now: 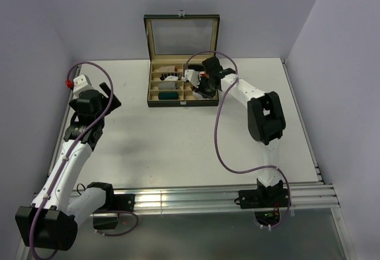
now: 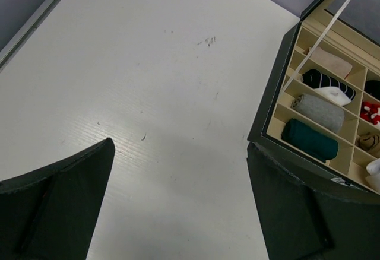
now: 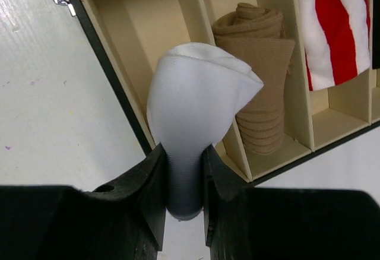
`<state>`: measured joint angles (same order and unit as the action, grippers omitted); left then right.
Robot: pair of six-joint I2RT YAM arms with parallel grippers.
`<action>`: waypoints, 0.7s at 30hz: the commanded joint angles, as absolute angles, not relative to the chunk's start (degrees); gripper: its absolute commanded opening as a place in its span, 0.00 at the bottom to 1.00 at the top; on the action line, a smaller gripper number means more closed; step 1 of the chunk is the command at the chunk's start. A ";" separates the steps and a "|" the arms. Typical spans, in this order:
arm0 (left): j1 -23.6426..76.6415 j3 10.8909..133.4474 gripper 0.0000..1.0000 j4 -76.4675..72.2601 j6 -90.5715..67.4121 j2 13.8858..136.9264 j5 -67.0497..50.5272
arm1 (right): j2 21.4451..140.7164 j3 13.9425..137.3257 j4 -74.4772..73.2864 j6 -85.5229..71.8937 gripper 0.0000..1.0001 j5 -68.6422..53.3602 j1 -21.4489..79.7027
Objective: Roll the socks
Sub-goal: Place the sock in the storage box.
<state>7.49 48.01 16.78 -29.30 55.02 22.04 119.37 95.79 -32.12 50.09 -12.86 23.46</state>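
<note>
My right gripper (image 3: 184, 177) is shut on the white sock (image 3: 199, 94), which bulges out above the fingers over the corner of the divided box (image 3: 105, 64). Beside it, the tan sock (image 3: 258, 64) lies rolled in its own compartment. One compartment further over lies the red-and-white striped sock (image 3: 335, 28). In the top view the right gripper (image 1: 203, 85) hangs over the box's right end. My left gripper (image 2: 179, 147) is open over bare table left of the box (image 2: 273, 94), holding nothing. The left gripper (image 1: 95, 101) sits far from the socks.
The box's glass lid (image 1: 181, 34) stands upright at the back. Its left compartments hold a teal bundle (image 2: 310, 140), a grey bundle (image 2: 320, 113) and a black striped one (image 2: 323, 81). A bare compartment (image 3: 142, 28) lies behind the white sock. The left table rail (image 2: 35, 16) runs nearby.
</note>
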 commanded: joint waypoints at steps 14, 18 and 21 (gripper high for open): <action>8.17 48.34 1.00 13.97 -28.39 56.95 23.91 | 128.32 103.10 -34.63 54.23 0.10 -18.81 23.38; 8.17 48.43 1.00 13.97 -28.30 56.95 23.91 | 127.97 103.36 -35.16 53.53 0.27 -20.92 23.20; 8.17 48.25 0.99 13.97 -28.30 56.87 23.91 | 127.71 103.36 -36.38 53.88 0.59 -21.44 23.20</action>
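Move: Just left of the right hand, about 3 cm over, 1 cm farther out and 4 cm below, lies the middle of the empty front-right compartment for the white sock it holds. The brown sock lies about 7 cm ahead of this hand and 2 cm left; the striped sock 13 cm ahead and 3 cm left; the green sock 17 cm left and 1 cm ahead. From the left hand that compartment is roughly 34 cm right, 14 cm ahead and 18 cm below. Lowering the white sock some 2.5 cm into the front-right compartment, the right hand also eases about 1.5 cm left and 1 cm forward, with a slight counter-clockwise turn of about 5 degrees. Only at the very end do its fingers spread from their pinch to roughly half open, slackening their grip on the sock while staying down around it. ##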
